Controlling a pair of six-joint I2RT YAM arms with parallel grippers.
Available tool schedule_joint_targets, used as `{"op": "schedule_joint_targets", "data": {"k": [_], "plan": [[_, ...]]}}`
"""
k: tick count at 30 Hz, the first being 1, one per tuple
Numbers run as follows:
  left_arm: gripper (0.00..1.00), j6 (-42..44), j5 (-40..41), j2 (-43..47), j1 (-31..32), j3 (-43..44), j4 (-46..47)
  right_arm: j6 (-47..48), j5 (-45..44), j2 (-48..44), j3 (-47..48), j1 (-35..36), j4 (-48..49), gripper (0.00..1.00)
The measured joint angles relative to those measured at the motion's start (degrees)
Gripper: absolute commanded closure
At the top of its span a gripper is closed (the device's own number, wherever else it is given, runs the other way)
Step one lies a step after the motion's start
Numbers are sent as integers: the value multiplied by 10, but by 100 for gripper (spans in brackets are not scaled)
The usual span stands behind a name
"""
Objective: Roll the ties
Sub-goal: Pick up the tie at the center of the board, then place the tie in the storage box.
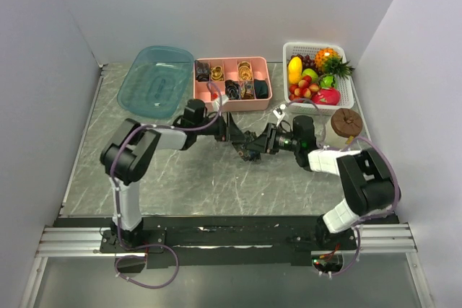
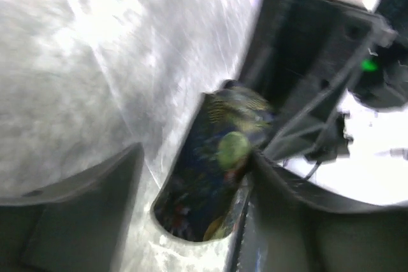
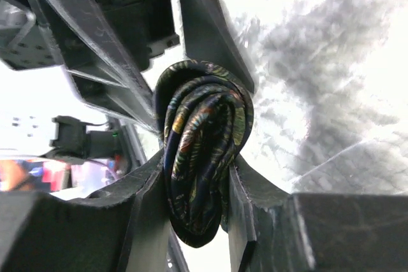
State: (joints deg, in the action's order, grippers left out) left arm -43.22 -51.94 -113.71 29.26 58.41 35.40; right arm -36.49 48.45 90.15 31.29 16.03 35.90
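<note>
A tie (image 3: 201, 157), navy with a colourful pattern, is wound into a tight coil. My right gripper (image 3: 196, 173) is shut on it, with the coil squeezed between both fingers above the marble table. In the blurred left wrist view the same tie (image 2: 204, 183) lies between the wide-apart fingers of my left gripper (image 2: 194, 157). It rests against the right finger and stands clear of the left one. In the top view both grippers meet nose to nose at mid-table, left gripper (image 1: 234, 135) and right gripper (image 1: 264, 142), with the tie (image 1: 250, 149) between them.
A pink compartment tray (image 1: 232, 104) with several rolled ties stands at the back centre. A blue plastic tub (image 1: 155, 81) is at the back left and a white basket (image 1: 349, 93) of toy fruit at the back right. A brown round object (image 1: 346, 122) sits near the right arm.
</note>
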Motion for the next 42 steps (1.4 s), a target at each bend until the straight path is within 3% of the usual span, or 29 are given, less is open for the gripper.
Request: {"op": "schedule_joint_targets", "data": {"k": [8,14,25,30,37,42], "plan": [[4,52,179,128,-51,90,-166,70,-56,-52,83,9,-172,100],[4,70,264,206,-99,123,-230,96,-118,-28,239,10,-283,100],[4,93,320,221,-111,58,-289,116,-205,192,656,10,-412,100],[4,98,354,226,-112,31,-309,103,-240,304,802,13,-469,100],[4,99,435,262,-120,24,-338,88,-288,402,913,57,-533,100],[4,101,484,302,-129,23,-345,75,-311,425,932,111,-541,100]]}}
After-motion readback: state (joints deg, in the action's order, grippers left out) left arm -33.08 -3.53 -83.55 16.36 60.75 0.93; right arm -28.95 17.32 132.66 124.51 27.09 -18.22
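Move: The rolled tie is already in the right fingers. The pink organizer's empty front-left compartments lie some 21 cm ahead of the right hand, 14 cm to its left and about 4 cm lower; the teal bin's middle is about 23 cm ahead and 33 cm left, the fruit basket 25 cm ahead and 18 cm right. From the left hand, those compartments are roughly 18 cm ahead and 8 cm left, and the tie is about 4 cm to its right. Keeping its pinch on the rolled tie, the right hand rises about 16 cm while sweeping some 27 cm forward to the pink organizer, then swings left and sinks about 7 cm over its left part, fingers tipping down and turning clockwise. The left fingers, already parting, open wide as that hand climbs forward and left off the tie, dips partway back down and turns some 55 degrees counter-clockwise, ending before the teal bin. ##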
